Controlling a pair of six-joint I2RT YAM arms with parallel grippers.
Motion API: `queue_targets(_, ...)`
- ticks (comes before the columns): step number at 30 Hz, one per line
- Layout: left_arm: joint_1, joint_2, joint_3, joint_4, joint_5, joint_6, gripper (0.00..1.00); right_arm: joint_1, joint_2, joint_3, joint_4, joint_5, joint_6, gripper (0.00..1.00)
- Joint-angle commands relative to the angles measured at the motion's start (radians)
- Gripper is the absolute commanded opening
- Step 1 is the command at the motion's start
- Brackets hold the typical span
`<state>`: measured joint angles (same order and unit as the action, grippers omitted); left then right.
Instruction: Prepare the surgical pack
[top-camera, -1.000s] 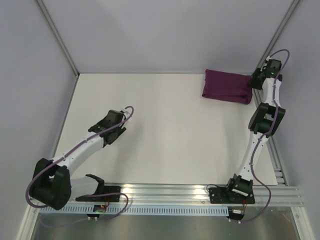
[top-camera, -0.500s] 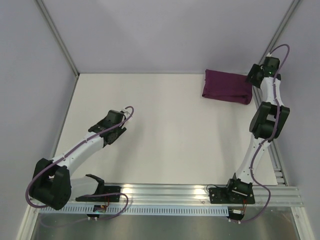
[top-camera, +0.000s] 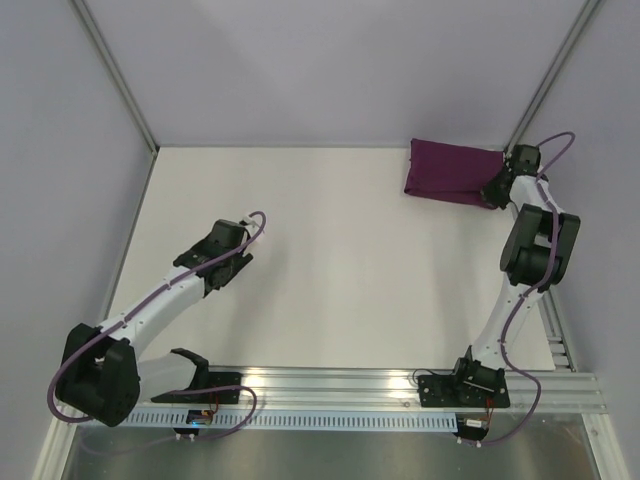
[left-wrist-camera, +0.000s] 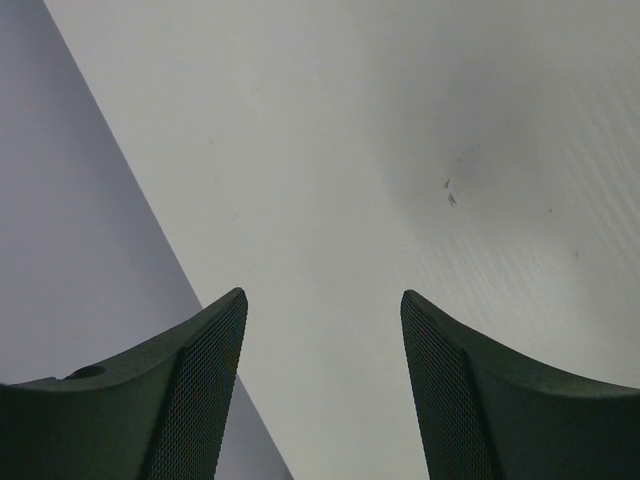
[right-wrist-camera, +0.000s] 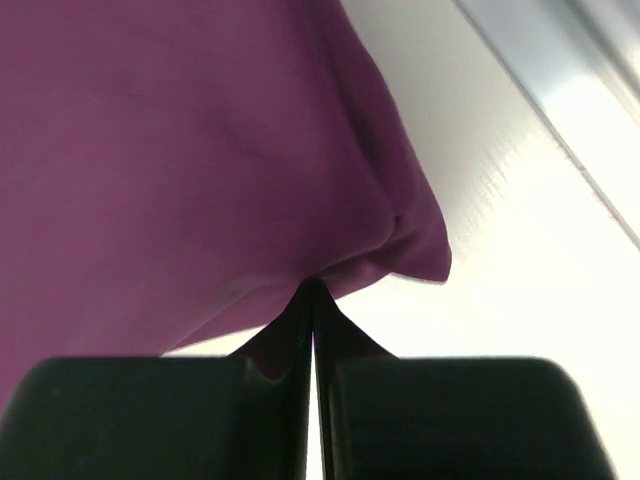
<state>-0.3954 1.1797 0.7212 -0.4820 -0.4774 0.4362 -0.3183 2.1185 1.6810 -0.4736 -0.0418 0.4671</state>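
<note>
The surgical pack shows as a folded deep-purple cloth (top-camera: 452, 172) lying at the table's far right; what it may wrap is hidden. My right gripper (top-camera: 493, 190) is down at the cloth's right end. In the right wrist view its fingertips (right-wrist-camera: 312, 288) meet on the near hem of the cloth (right-wrist-camera: 200, 150), shut on that edge. My left gripper (top-camera: 210, 258) hovers over the left half of the table, far from the cloth. It stands open (left-wrist-camera: 322, 300) with only bare table between its fingers.
The white table (top-camera: 330, 260) is fenced by grey walls, with an aluminium post (top-camera: 540, 95) just behind the cloth's right end. A metal rail (top-camera: 400, 385) carries both arm bases along the near edge. The table's left edge (left-wrist-camera: 150, 215) runs close by the left gripper.
My right gripper moved across from behind the cloth's right end onto that end and then shut on the hem. The left arm barely moved.
</note>
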Motion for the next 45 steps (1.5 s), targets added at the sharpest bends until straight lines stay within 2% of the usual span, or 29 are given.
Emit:
queue_targets(1, 0.006, -0.029, -0.008, 0.003, 0.005, 0.006, 0.72, -0.007, 0.075, 0.032, 0.009, -0.046, 0.129, 0.0)
queue_targets(8, 0.006, -0.032, -0.012, 0.01, 0.003, 0.01, 0.72, -0.016, 0.176, 0.144, -0.017, 0.023, 0.202, 0.0)
queue_targets(15, 0.006, -0.026, -0.017, 0.008, 0.01, 0.012, 0.72, -0.028, 0.261, 0.316, -0.131, -0.009, 0.153, 0.0)
queue_targets(18, 0.006, -0.019, -0.016, 0.01, 0.01, 0.013, 0.72, -0.028, 0.14, 0.16, -0.061, -0.004, 0.145, 0.01)
queue_targets(19, 0.006, -0.017, -0.016, 0.011, 0.011, 0.013, 0.72, -0.028, 0.03, 0.019, -0.013, 0.003, 0.151, 0.0)
queue_targets(20, 0.006, -0.018, -0.016, 0.008, 0.013, 0.013, 0.72, -0.031, -0.018, -0.038, 0.074, 0.016, 0.16, 0.0)
queue_targets(22, 0.006, -0.02, -0.014, 0.005, 0.019, 0.01, 0.72, -0.034, -0.099, -0.116, 0.124, 0.026, 0.168, 0.01)
queue_targets(25, 0.006, -0.02, -0.011, -0.001, 0.023, 0.009, 0.72, -0.038, -0.166, -0.055, 0.147, -0.002, 0.17, 0.0)
queue_targets(30, 0.006, -0.023, -0.009, -0.004, 0.02, 0.006, 0.72, -0.038, -0.068, 0.118, 0.171, -0.001, 0.217, 0.0)
queue_targets(36, 0.006, -0.02, -0.012, -0.003, 0.016, 0.009, 0.72, -0.056, 0.162, 0.363, 0.012, 0.005, 0.297, 0.01)
queue_targets(38, 0.006, -0.017, -0.012, -0.001, 0.016, 0.01, 0.72, -0.056, 0.181, 0.35, -0.017, -0.01, 0.304, 0.0)
queue_targets(42, 0.006, -0.011, -0.012, 0.002, 0.019, 0.012, 0.72, -0.056, 0.144, 0.148, 0.061, -0.018, 0.317, 0.0)
queue_targets(45, 0.006, -0.014, -0.012, 0.0, 0.02, 0.01, 0.72, -0.056, 0.138, 0.115, 0.058, -0.003, 0.288, 0.01)
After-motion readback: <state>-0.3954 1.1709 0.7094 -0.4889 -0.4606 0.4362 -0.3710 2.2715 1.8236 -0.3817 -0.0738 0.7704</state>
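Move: The right hand, fingers already shut, is just above the nearer right corner of the wrapped surgical pack. The pack's middle lies about 9 cm ahead, 11 cm to the left and some 5 cm lower. The right table rail runs about 7 cm to the hand's right, level with it, and the table's back edge is roughly 17 cm straight ahead. From the left hand the pack is far off, about 32 cm ahead and 62 cm to the right. Down about 5 cm goes the right hand with shut fingers, then low and forward some 3 cm against the pack's nearer right edge. It draws back about 6 cm, swings up and forward roughly 15 cm high, then drops again towards the pack's right end, drawing back slightly. The wrist turns some 15 degrees clockwise. ##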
